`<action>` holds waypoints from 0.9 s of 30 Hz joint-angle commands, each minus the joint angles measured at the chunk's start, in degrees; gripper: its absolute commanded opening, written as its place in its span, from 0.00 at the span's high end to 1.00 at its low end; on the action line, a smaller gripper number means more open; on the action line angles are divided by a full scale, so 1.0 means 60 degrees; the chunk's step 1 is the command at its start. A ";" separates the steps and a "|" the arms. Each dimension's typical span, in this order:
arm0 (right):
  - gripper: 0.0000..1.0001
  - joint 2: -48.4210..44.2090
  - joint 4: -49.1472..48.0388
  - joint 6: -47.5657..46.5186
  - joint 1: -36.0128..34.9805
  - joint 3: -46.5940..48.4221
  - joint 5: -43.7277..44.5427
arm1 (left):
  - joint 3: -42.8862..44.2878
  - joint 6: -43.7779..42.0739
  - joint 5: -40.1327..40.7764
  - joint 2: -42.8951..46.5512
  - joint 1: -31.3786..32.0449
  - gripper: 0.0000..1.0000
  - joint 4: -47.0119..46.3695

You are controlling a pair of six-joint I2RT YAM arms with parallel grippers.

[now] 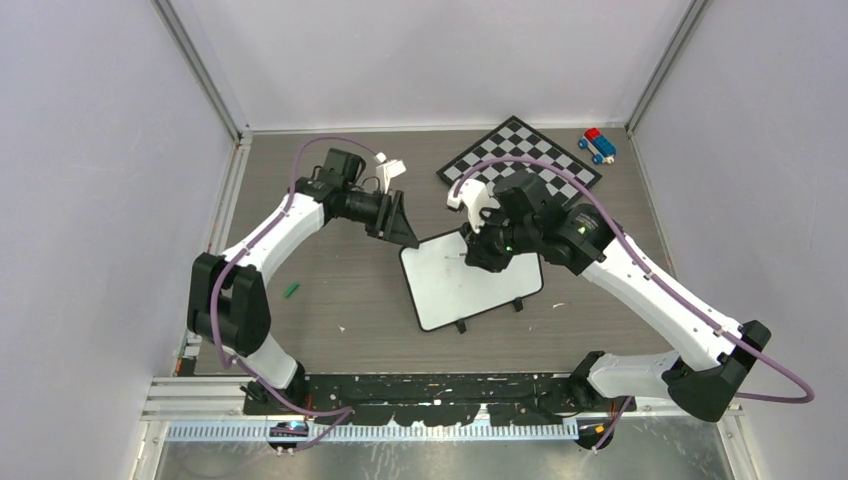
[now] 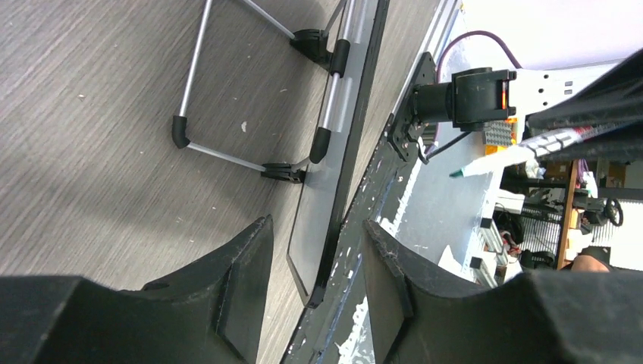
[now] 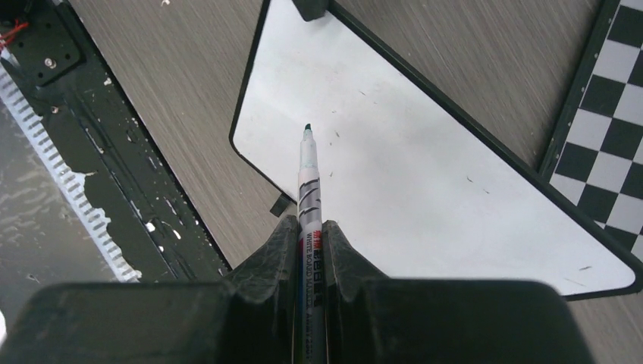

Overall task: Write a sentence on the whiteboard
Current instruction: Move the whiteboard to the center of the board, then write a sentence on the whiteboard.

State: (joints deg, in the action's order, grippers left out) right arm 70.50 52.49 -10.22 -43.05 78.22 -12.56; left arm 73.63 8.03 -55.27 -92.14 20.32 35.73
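Observation:
The whiteboard (image 1: 470, 285) stands in the middle of the table, raised on its wire stand. Its white face (image 3: 425, 167) carries only a few faint specks, and no sentence shows on it. My right gripper (image 3: 309, 227) is shut on a whiteboard marker (image 3: 308, 174) over the board's far edge. The marker's green tip (image 2: 455, 174) hangs a little off the board's face. My left gripper (image 2: 318, 265) is open at the board's far left corner (image 2: 326, 227). Its fingers stand either side of that corner, apart from it. From above, the left gripper (image 1: 405, 225) sits beside the board.
A checkered chessboard (image 1: 520, 150) lies behind the whiteboard, with a small blue and red toy (image 1: 598, 145) at the back right. A green cap (image 1: 291, 290) rests on the table at the left. The board's wire stand legs (image 2: 227, 152) show underneath it. A black rail (image 1: 430, 385) runs along the near edge.

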 commanded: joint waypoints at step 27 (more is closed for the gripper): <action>1.00 -0.1010 -0.1270 0.0504 0.0616 -0.0834 0.0264 | -0.2964 0.3062 0.3406 0.1700 0.0924 1.00 -0.4181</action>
State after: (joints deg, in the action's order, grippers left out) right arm 66.94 48.31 -5.72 -39.20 74.89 -9.34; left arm 58.15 24.10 -42.85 -83.42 26.72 13.28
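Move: The whiteboard on its stand has its middle about 14 cm to the left hand's right, 9 cm back and 8 cm below; its nearest corner sits between the half-open fingers, roughly 2 cm back, 1 cm right and 3 cm down. The chessboard lies some 27 cm right of the left hand, 18 cm ahead and 14 cm below. From the marker-holding right hand, the whiteboard's middle is about 6 cm back, 1 cm left and 9 cm below. Bring the left gripper back, right and down onto the whiteboard's near corner, about 4 cm in all, and shut the fingers so they pinch its edge. Keeping the pinch, swing forward about 2 cm while turning the wrist counter-clockwise some 10 degrees. Keep the marker gripped in the right hand and carry it about 3 cm forward and right above the board, turning slightly clockwise. ##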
